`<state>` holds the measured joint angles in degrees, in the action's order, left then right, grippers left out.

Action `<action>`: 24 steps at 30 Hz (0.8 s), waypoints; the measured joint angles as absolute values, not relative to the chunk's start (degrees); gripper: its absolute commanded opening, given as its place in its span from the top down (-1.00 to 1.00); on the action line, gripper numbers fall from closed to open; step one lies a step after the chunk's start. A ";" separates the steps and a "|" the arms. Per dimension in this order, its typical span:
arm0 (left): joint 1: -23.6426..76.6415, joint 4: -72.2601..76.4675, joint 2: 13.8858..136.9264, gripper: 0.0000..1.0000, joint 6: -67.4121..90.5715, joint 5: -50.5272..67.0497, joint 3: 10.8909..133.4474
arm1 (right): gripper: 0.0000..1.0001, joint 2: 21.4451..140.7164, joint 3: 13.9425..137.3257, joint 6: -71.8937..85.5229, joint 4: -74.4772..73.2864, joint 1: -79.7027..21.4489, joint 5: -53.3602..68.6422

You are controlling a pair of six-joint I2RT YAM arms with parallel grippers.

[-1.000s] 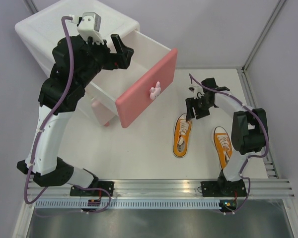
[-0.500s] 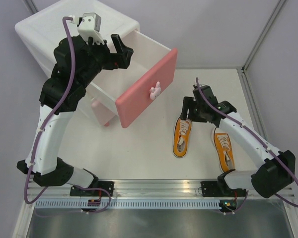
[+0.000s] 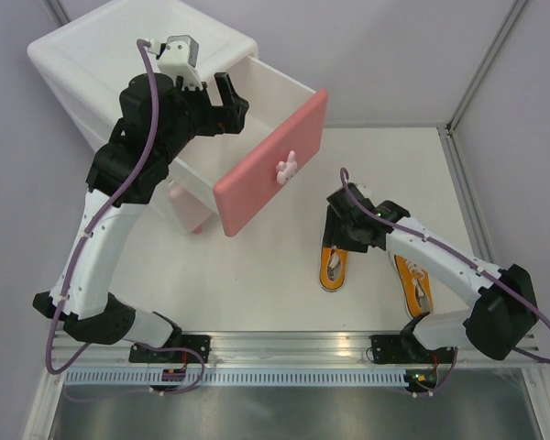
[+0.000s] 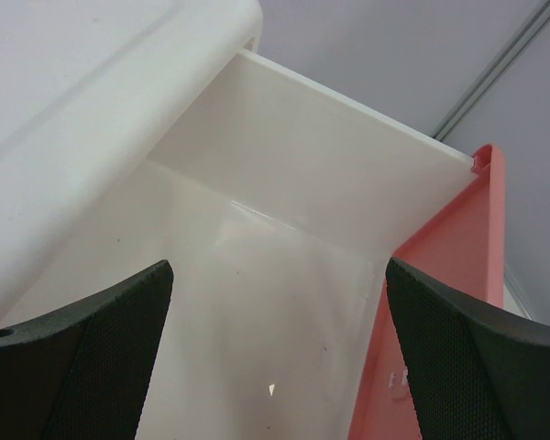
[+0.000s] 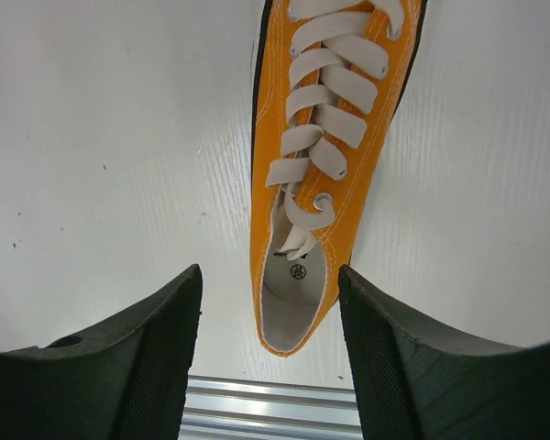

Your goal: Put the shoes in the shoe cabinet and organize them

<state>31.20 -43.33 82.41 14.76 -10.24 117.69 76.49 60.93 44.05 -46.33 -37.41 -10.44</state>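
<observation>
The white shoe cabinet [image 3: 73, 55] stands at the far left with its upper drawer [image 3: 270, 110] pulled out, pink front [image 3: 270, 165] facing right. My left gripper [image 3: 227, 99] hovers open over that drawer; the left wrist view shows the bare drawer floor [image 4: 257, 302] between its fingers [image 4: 82, 357]. Two orange shoes lie on the table: one [image 3: 335, 266] under my right gripper [image 3: 341, 234], the other [image 3: 412, 280] partly hidden by the right arm. In the right wrist view the heel of the orange shoe [image 5: 330, 137] sits between the open fingers [image 5: 156, 357], with a gap on each side.
The aluminium rail [image 3: 293, 348] runs along the near table edge, just behind the shoe's heel [image 5: 275, 403]. The closed lower drawer [image 3: 188, 206] of the cabinet sits below the open one. Grey walls close the table at the back and right.
My right gripper has swung toward the near edge and risen over the left orange shoe's heel. The left gripper has shifted slightly down above the drawer.
</observation>
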 measured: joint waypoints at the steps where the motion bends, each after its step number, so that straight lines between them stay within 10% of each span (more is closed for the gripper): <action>1: 31.20 -43.33 82.39 -0.99 14.81 -10.24 117.69 | -0.25 77.17 60.75 44.71 -46.33 -38.24 -10.44; 24: 31.20 -43.16 80.88 -0.99 14.92 -10.33 117.67 | 0.40 90.91 55.61 49.93 -39.38 -42.54 -4.21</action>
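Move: The orange shoe lies under the right hand, its middle some 2 cm ahead, 1 cm left and 11 cm below; its heel opening is about 4 cm back and 3 cm left. The second orange shoe lies 18 cm to the right and 5 cm back. The open drawer's pink front is roughly 18 cm left, 10 cm ahead, 15 cm higher. From the left hand, the first shoe is 8 cm back, 25 cm right, 47 cm below. The right hand sinks about 9 cm, easing back-left onto the shoe's heel opening, fingertips steepening, half-closing around its left rim. ##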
